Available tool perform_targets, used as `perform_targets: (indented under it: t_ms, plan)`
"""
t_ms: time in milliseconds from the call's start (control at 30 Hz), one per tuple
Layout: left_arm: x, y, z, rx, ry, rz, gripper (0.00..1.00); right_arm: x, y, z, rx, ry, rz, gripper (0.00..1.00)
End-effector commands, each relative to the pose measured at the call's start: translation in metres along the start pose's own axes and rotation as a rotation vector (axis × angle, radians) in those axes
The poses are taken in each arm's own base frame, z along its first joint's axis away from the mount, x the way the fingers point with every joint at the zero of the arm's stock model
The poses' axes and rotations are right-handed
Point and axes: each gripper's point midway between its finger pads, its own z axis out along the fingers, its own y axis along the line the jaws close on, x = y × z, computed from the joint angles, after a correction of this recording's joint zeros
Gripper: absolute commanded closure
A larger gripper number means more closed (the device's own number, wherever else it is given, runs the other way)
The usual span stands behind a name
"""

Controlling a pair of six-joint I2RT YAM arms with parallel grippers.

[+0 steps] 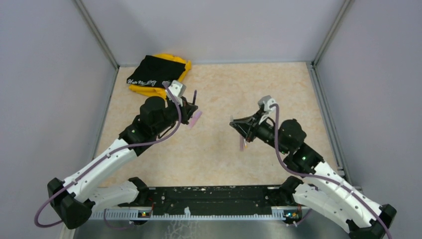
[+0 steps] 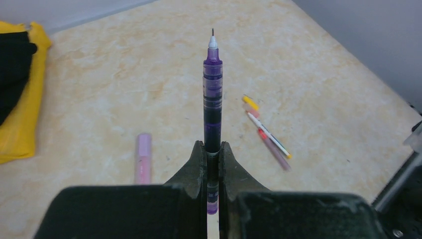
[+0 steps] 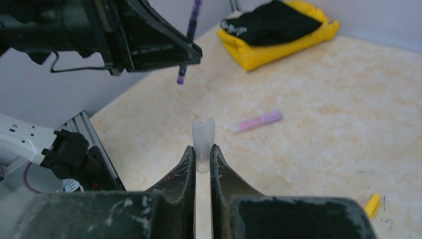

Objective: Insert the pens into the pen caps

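Observation:
My left gripper (image 2: pixel 212 149) is shut on the dark purple-black pen (image 2: pixel 212 94), whose fine tip points away from the wrist. My right gripper (image 3: pixel 201 152) is shut on the pale lilac pen cap (image 3: pixel 203 142), open end outward. In the right wrist view the left gripper (image 3: pixel 191 52) and its pen (image 3: pixel 188 40) hang above and beyond the cap, apart from it. On the table lie a pink cap (image 2: pixel 143 158), an orange-yellow cap (image 2: pixel 250 102), a white pen with orange (image 2: pixel 268 134) and a pinkish-red pen (image 2: pixel 272 148). From above, both grippers (image 1: pixel 191 112) (image 1: pixel 234 123) face each other mid-table.
A yellow and black cloth bag (image 1: pixel 158 72) lies at the back left corner. Grey walls enclose the table on three sides. A black rail (image 1: pixel 214 201) runs along the near edge between the arm bases.

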Motion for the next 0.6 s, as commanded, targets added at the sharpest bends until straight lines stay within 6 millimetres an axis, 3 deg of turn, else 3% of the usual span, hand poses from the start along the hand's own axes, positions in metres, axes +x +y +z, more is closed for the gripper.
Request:
perform_targets:
  t_ms: [0, 267, 567]
  plan:
    - [-0.027, -0.051, -0.004, 0.253, -0.049, -0.028, 1.00, -0.059, 0.013, -0.017, -0.041, -0.261, -0.109, 1.00]
    - [-0.035, -0.110, -0.019, 0.538, -0.110, -0.037, 1.00, -0.083, 0.039, -0.034, -0.164, -0.391, -0.114, 1.00]
    - [-0.047, -0.145, -0.040, 0.747, -0.144, -0.029, 1.00, -0.111, 0.071, -0.050, -0.323, -0.509, -0.075, 1.00]
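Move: The pen cap I hold in my right hand lies about 14 cm to the right of my left hand and 7 cm back, roughly level with it. From my right hand, the pen in my left is some 14 cm left, 8 cm ahead and 3 cm higher. The pink capped pen lies on the table about 9 cm ahead and 3 cm left of my left hand, 28 cm below. From my right hand, the loose pens are 3 cm ahead, 8 cm right and 28 cm down; the yellow cap is 15 cm ahead and 10 cm right, equally low. I swing my left hand with the pen right and back towards the cap, about 8 cm each way, rising some 5 cm and turning it clockwise about 30 degrees. Meanwhile my right hand lifts the cap about 9 cm, easing slightly back, its fingers tipping up some 20 degrees. Both grippers keep their hold. ##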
